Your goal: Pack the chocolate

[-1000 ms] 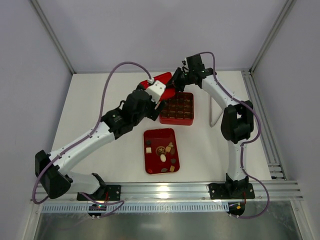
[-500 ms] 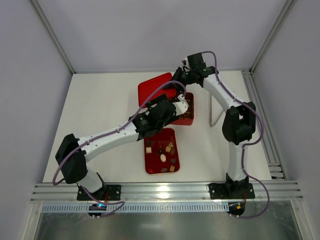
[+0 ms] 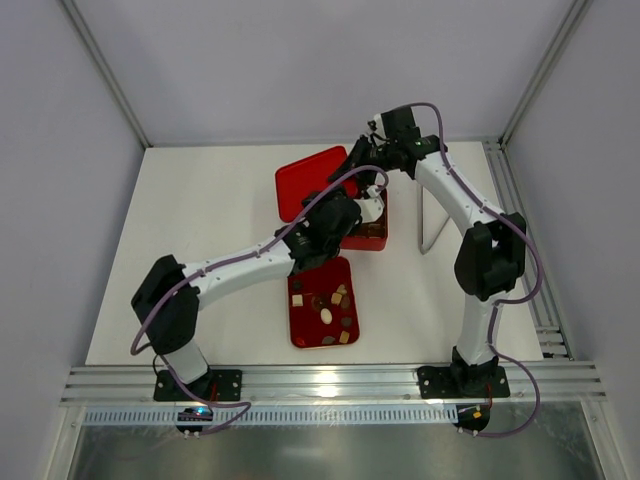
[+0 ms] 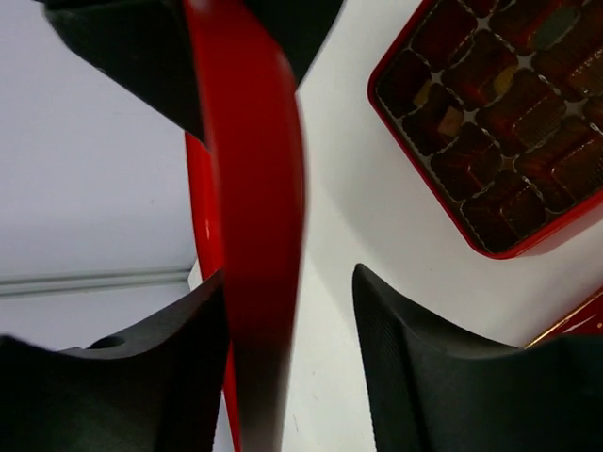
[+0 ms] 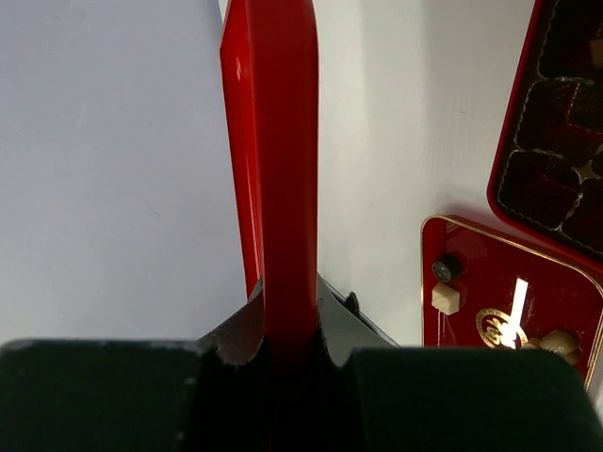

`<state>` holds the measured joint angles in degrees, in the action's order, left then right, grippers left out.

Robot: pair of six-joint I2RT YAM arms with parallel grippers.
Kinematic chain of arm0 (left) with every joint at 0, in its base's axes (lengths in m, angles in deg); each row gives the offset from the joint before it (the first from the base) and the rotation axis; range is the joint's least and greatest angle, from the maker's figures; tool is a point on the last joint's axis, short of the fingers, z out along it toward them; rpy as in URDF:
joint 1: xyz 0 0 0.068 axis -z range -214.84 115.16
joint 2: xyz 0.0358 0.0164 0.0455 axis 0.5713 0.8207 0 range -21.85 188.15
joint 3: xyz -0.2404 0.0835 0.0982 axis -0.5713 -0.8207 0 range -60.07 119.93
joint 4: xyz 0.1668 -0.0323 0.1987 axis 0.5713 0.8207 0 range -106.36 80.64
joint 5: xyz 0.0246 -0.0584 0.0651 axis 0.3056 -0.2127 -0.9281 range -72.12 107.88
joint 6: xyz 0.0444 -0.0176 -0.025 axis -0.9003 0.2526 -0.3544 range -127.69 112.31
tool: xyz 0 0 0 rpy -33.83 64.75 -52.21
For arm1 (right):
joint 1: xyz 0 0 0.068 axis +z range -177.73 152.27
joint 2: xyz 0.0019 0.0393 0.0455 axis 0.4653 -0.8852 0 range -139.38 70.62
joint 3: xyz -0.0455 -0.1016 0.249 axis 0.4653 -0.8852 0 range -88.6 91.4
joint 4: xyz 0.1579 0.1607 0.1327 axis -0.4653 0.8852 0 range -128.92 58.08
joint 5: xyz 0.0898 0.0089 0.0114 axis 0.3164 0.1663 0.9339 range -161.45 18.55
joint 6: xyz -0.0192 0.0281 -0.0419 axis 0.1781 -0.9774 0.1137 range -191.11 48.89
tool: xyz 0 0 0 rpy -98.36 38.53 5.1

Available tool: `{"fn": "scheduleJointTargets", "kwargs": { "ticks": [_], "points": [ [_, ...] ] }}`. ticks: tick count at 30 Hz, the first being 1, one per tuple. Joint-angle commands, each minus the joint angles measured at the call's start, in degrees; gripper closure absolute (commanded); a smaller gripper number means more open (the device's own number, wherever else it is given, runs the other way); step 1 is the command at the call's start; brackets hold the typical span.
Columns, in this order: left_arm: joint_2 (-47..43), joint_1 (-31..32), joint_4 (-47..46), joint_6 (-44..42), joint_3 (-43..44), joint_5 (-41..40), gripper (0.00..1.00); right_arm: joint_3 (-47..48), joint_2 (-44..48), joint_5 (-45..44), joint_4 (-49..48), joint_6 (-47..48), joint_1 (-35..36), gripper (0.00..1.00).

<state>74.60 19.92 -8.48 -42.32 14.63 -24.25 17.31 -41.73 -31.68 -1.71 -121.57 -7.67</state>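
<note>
Small brown, tan and cream chocolate pieces point(image 3: 327, 316) lie in the flat red tray point(image 3: 312, 272); some of them point(image 5: 445, 298) show in the right wrist view. A few more sit in the gridded red box point(image 4: 523, 104). A red lid point(image 3: 305, 182) stands tilted behind the box. My right gripper point(image 3: 352, 163) is shut on its far edge point(image 5: 283, 141). My left gripper point(image 4: 292, 278) is open and straddles the lid's rim point(image 4: 250, 188): the left finger touches it, the right finger stands apart. In the top view the left gripper point(image 3: 370, 203) hides much of the box point(image 3: 378, 232).
The tray point(image 5: 490, 273) lies just in front of the box near the table's middle. A thin metal frame point(image 3: 432, 225) stands right of the box beside the right arm. White walls close the table at the back and sides.
My left arm has swung right and forward over the box to the lid's edge, and its jaws have narrowed around the rim. The right gripper keeps its hold on the lid.
</note>
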Motion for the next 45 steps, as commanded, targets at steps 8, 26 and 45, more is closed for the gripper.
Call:
{"fn": "scheduleJointTargets", "kwargs": {
  "ticks": [8,26,45],
  "points": [
    [1.12,-0.97,-9.46,-3.95,2.3,-3.84,0.98,-3.34,4.78,2.51,-3.19,1.33,-0.01,0.95],
    [-3.72,-2.9,10.64,13.61,13.27,12.76,1.0,-15.46,18.74,-9.09,-22.09,-1.92,-7.04,0.02],
    [5.67,-30.76,-1.59,77.39,19.62,83.77,1.0,-34.09,26.13,-13.4,-27.81,8.26,-16.72,0.0]
  ]
}}
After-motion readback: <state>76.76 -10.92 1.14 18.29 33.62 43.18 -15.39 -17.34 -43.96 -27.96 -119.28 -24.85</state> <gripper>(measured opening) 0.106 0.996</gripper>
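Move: The red lid is already between the left hand's still-open fingers, its middle some 4 cm ahead, 2 cm left and 1 cm below; the chocolate box lies about 9 cm ahead, 8 cm right and 19 cm below, the chocolate tray 17 cm back, straight in line and 21 cm below. From the right hand, which grips the lid, its middle lies level, 4 cm left and 3 cm below; the box 4 cm ahead, 6 cm right, 21 cm below. The left fingers ease forward about a centimetre and shut on the lid's near side, and only then does the right hand, still pinching its right side, open wide and draw off some 16 cm to the right, arching up before sinking again. Once the right has let go, the left hand keeps its pinch and carries the lid up about 8 cm, then also 5 cm forward, rolling hard with its left side going down (some 70 degrees) until its fingers point forward and right. ##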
